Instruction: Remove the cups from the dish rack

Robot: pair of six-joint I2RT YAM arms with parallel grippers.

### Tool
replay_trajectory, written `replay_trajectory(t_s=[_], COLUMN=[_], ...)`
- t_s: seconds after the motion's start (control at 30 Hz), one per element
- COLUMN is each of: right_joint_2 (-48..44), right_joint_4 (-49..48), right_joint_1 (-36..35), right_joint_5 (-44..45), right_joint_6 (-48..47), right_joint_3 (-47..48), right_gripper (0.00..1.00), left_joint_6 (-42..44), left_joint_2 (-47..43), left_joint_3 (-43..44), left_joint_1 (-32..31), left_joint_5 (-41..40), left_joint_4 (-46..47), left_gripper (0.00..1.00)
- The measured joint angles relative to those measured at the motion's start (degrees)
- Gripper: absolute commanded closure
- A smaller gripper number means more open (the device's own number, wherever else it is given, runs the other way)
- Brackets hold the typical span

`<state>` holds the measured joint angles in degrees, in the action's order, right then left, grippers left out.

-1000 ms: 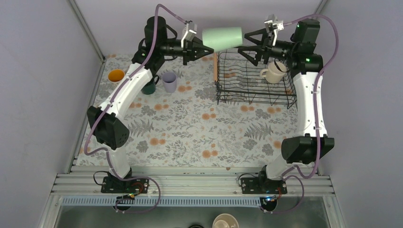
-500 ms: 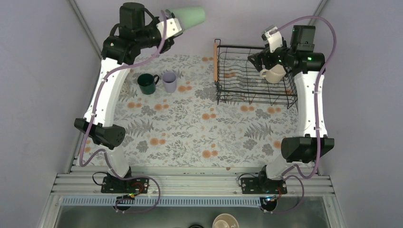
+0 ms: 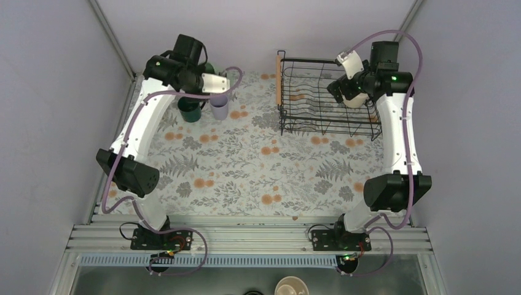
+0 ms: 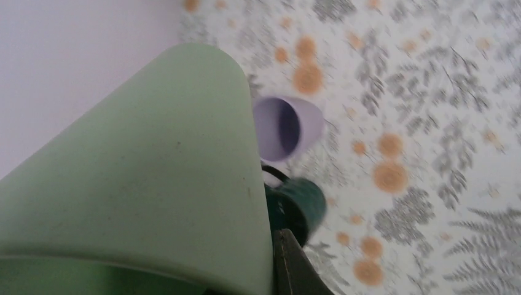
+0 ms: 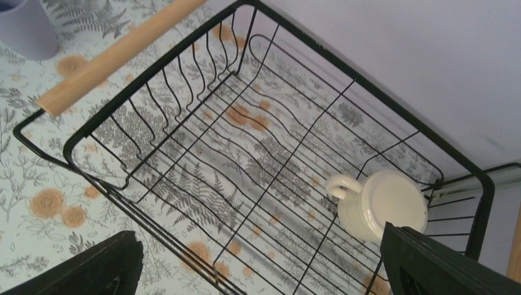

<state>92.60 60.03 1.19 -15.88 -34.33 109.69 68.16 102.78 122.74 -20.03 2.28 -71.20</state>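
My left gripper is shut on the mint green cup, which fills the left wrist view, with one dark finger against its wall. The cup hangs tilted over the dark green mug and the lavender tumbler. From above, the left gripper sits just behind the tumbler and the green mug. The cream mug stands upside down in the dish rack, near its right end. My right gripper hovers open over the rack, near the cream mug.
The rack's light wooden handle faces the table's middle. Grey walls close in the back and both sides. A tan cup sits below the near rail. The floral mat spreads in front of the rack and the cups.
The left arm has swung the mint green cup from beside the rack to the far left and down toward the green mug and tumbler. The right gripper has dropped closer over the cream mug, still open.
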Motion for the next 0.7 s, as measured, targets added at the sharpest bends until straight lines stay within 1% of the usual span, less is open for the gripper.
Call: replay_trajectory(t_s=[0.07,0.2,0.37,0.43,0.53,0.7], right_joint_2=[-0.1,-0.3,-0.7,-0.8,-0.8,-0.8], right_joint_4=[0.0,-0.2,-0.4,-0.6,-1.0,-1.1], right_joint_1=[0.0,0.0,0.0,0.0,0.0,0.0], right_joint_5=[0.4,1.4,2.3,2.5,2.6,2.5], right_joint_6=[-0.4,-1.3,-2.0,-2.2,-2.4,-2.5], right_joint_3=[-1.1,-3.0,-4.7,-4.7,-4.8,-4.8], right_gripper=[0.0,0.0,0.0,0.0,0.0,0.0], left_joint_6=[1.6,4.7,8.5,9.7,10.9,11.8], left_joint_2=[-0.7,-5.3,-14.6,-18.8,-22.4,-23.4], left_joint_3=[-3.1,-13.3,-26.0,-31.0,-36.2,-43.7], left_joint_1=[0.0,-0.1,1.9,4.2,8.2,14.9], left_joint_5=[-1.3,-6.7,-13.8,-16.0,-18.2,-20.7], left_joint_4=[-1.8,-4.4,-5.5,-6.0,-6.4,-6.8], left_gripper=[0.98,0.97,0.98,0.98,0.98,0.98])
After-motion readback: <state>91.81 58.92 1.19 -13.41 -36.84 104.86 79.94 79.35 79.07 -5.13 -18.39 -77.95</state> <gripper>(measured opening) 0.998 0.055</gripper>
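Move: The left hand holds the pale green cup above the cloth; bare cloth for it lies about 16 cm back, 22 cm left and 27 cm down. Ahead of this hand on the table stand the dark green cup, some 13 cm out and 8 cm left, the purple cup 14 cm out and 5 cm right, and the orange-lined cup 14 cm out and 25 cm left. From the empty right hand, the cream cup in the rack is about 17 cm ahead, 13 cm right and 27 cm below. Keeping its shut grip on the pale green cup, the left hand swings some 19 cm left while drawing about 14 cm back and sinking 12 cm, away from the purple cup towards the bare cloth at the near left, its wrist turning some 40 degrees, mostly left side up with the fingers tipping further down. The right hand, fingers still wide open, settles roughly 2.5 cm lower over the rack, then holds there. ##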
